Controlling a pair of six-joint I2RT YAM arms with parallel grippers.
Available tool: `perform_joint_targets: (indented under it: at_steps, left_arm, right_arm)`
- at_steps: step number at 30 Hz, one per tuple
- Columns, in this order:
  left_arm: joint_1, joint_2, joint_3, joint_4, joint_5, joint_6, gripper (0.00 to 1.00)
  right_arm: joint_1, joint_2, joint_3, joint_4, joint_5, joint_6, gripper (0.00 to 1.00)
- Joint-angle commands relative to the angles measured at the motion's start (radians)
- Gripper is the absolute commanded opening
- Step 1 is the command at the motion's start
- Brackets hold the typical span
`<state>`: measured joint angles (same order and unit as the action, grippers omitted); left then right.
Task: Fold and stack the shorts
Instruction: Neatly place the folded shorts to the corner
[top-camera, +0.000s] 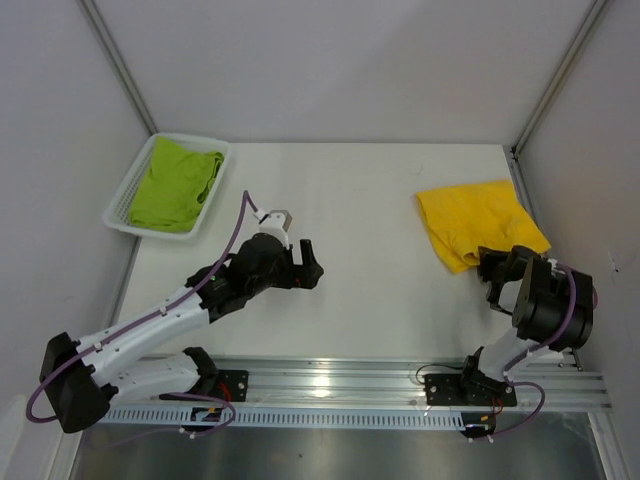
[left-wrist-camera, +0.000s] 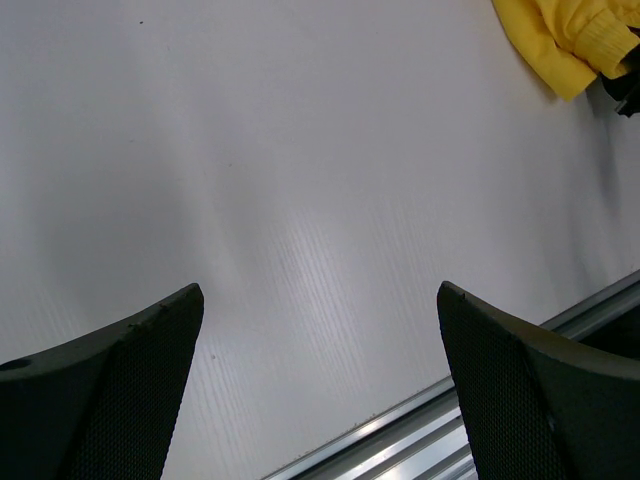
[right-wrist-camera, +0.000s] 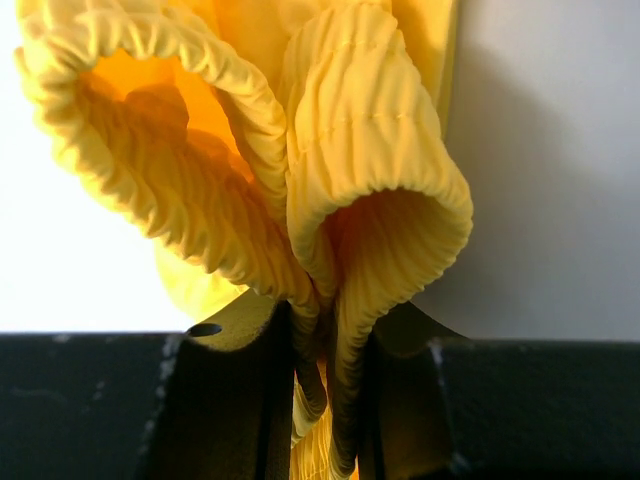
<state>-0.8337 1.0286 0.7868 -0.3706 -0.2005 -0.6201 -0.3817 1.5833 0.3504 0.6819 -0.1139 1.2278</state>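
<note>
The yellow shorts (top-camera: 478, 222) lie folded at the right side of the table. My right gripper (top-camera: 492, 262) is shut on their near edge. In the right wrist view the ribbed yellow waistband (right-wrist-camera: 340, 200) bunches up between the black fingers (right-wrist-camera: 230, 400). The lime green shorts (top-camera: 176, 183) lie in a heap inside the white mesh basket (top-camera: 122, 200) at the far left. My left gripper (top-camera: 311, 268) hovers open over the bare table near its middle, holding nothing. Its two dark fingertips (left-wrist-camera: 130, 380) stand wide apart in the left wrist view, where a corner of the yellow shorts (left-wrist-camera: 560, 40) shows top right.
Grey walls enclose the table on the left, back and right. An aluminium rail (top-camera: 330, 385) runs along the near edge under both arm bases. The table surface (top-camera: 360, 200) between basket and yellow shorts is white.
</note>
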Motion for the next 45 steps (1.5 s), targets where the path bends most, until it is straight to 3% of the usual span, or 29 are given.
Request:
perform_joint_targets:
  at_steps: [1,7,20,21,22,23,26,29,39,45]
  left_arm:
    - [0.011,-0.042,0.005,0.022,0.018,0.022,0.99]
    - [0.028,-0.048,0.003,0.022,0.038,0.036,0.99]
    - [0.073,-0.021,-0.008,0.030,0.073,0.059,0.99]
    - [0.073,-0.019,-0.004,0.029,0.076,0.054,0.99]
    - [0.074,-0.021,-0.004,0.024,0.076,0.053,0.99]
    - [0.073,-0.022,-0.006,0.021,0.076,0.051,0.99]
    - [0.074,-0.047,-0.012,0.003,0.073,0.036,0.99]
    - [0.073,-0.085,-0.024,-0.011,0.066,0.019,0.99]
    - [0.111,-0.079,0.095,-0.123,0.044,0.043,0.99]
    - [0.269,0.010,0.218,-0.209,0.015,0.098,0.99]
  right_arm:
    - [-0.025,0.143,0.113,0.182,0.022,0.053,0.00]
    - [-0.016,0.393,0.381,0.185,0.029,0.096,0.00]
    - [0.093,0.806,1.120,-0.158,0.109,0.118,0.00]
    - [0.099,0.814,1.151,-0.177,0.114,0.114,0.06]
    - [0.105,0.814,1.174,-0.198,0.137,0.111,0.24]
    - [0.110,0.808,1.208,-0.262,0.157,0.105,0.63]
    - [0.113,0.726,1.231,-0.401,0.224,0.043,0.99]
    - [0.090,0.624,1.239,-0.517,0.234,-0.005,0.99]
    - [-0.031,0.244,0.969,-0.735,0.113,-0.146,1.00]
    - [-0.065,0.023,0.712,-0.704,-0.032,-0.189,0.99]
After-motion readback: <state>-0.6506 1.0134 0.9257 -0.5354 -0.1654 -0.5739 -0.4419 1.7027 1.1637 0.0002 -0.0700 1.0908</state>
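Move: The folded yellow shorts, held in the right hand's fingers by their waistband edge, have their middle some 14 cm ahead and 2 cm to the right of it. The spot they are taken to, by the table's far right corner, lies about 41 cm ahead of that hand and 8 cm to its right, barely below it. From the empty left hand the same spot is roughly 54 cm ahead, 60 cm to the right and 16 cm down. The yellow shorts are carried low over the table, forward and a little right, into the far right corner by the still-pinching right hand, about 28 cm, its fingertips tipping up some 10 degrees. There the fingers open wide and let go, and the hand rises about 10 cm while drawing back some 17. The open left hand lifts and drifts left and forward by about 5 cm. ##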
